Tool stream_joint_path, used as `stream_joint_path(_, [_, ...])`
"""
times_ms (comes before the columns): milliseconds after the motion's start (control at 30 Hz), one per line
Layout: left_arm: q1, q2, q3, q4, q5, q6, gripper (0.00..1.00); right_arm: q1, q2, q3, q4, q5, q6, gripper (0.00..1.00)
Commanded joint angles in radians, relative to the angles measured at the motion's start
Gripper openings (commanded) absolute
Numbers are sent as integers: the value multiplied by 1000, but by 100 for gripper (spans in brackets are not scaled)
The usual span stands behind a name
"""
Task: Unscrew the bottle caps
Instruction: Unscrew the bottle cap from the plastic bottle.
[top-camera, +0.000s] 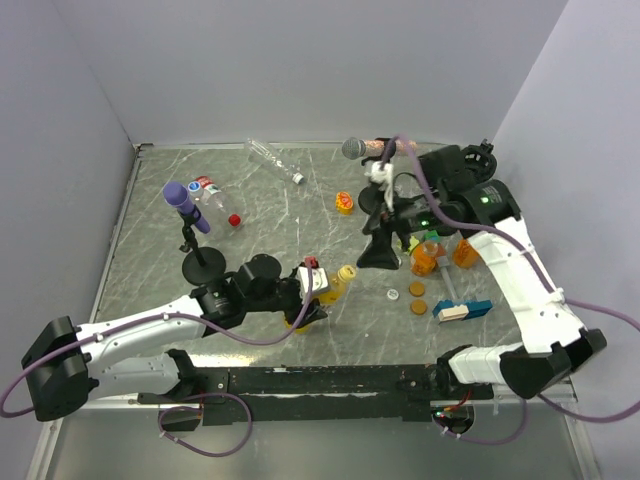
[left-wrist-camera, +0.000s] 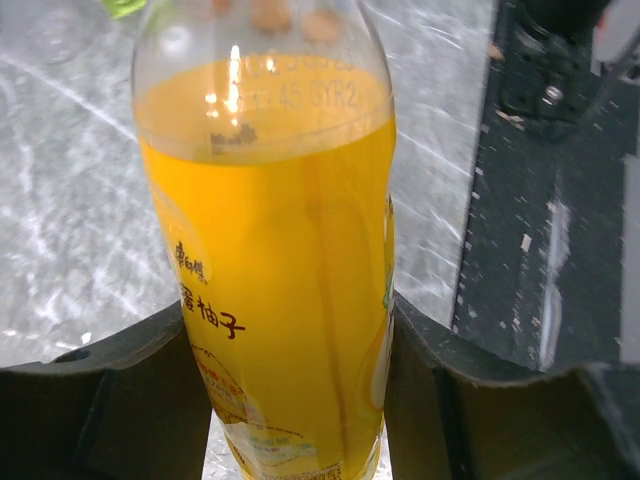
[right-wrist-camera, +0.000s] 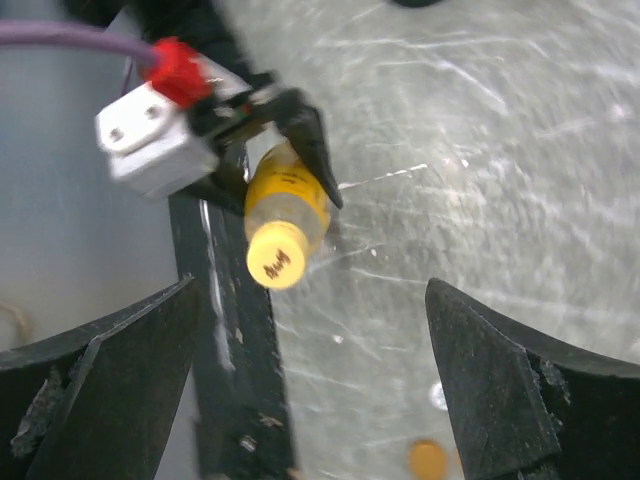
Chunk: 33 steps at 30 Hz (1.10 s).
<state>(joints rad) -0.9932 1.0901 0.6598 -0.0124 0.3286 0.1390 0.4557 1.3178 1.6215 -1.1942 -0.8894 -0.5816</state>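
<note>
My left gripper (top-camera: 312, 290) is shut on the yellow-orange juice bottle (top-camera: 330, 288) near the table's front middle. In the left wrist view the bottle (left-wrist-camera: 280, 250) fills the gap between both fingers (left-wrist-camera: 130, 380). Its yellow bottle cap (right-wrist-camera: 274, 255) sits on the neck and points toward the right wrist camera. My right gripper (right-wrist-camera: 311, 285) stands wide open and empty. The cap lies off to its left, apart from both fingers. A clear bottle (top-camera: 270, 158) lies at the back. Another bottle (top-camera: 212, 203) with a red cap (top-camera: 234, 220) lies at the left.
A purple microphone (top-camera: 186, 205) on a stand is at the left; a grey one (top-camera: 353, 148) on a black tripod (top-camera: 378, 255) is mid-right. Orange items (top-camera: 428, 258), a blue-white block (top-camera: 462, 310), two brown discs (top-camera: 416, 289) and a white ring (top-camera: 392, 295) lie at the right.
</note>
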Motion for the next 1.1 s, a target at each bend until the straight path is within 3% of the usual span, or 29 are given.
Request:
stream_joint_path(0, [-34, -30, 14, 169, -131, -85, 5, -121, -74, -101, 101, 15, 357, 99])
stream_joint_path(233, [-153, 102, 104, 192, -405, -130, 5, -147, 12, -74, -116, 35, 391, 96])
stream_joint_path(567, [-183, 197, 176, 215, -445, -131, 5, -143, 87, -80, -126, 133, 398, 86])
stream_joint_path(1067, [-185, 211, 182, 215, -454, -131, 5, -100, 113, -64, -117, 122, 399, 65])
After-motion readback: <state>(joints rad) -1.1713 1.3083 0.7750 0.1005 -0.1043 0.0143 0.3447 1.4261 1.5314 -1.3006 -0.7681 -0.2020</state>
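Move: The yellow bottle cap, on the bottle the left hand already holds, lies about 3 cm back of the open right hand, 2 cm to its left and 5 cm below. From the left hand the cap is roughly 4 cm ahead, 7 cm to the right and 9 cm up. Far below the right hand on the table, some 30 cm down, lie a white cap about 5 cm ahead and 9 cm right, and two brown caps about 4 cm ahead and 15 cm right. Still gripping the bottle, the left hand carries it about 4 cm right and 3 cm forward, swinging some 15 degrees counter-clockwise, to meet the right hand. The right hand goes right about 3 cm first, then sinks over 6 cm towards the cap, rolling about 40 degrees around its finger line, clockwise looking along the fingers. Its wide-open fingers close part way around the cap, with no grip plain yet. ##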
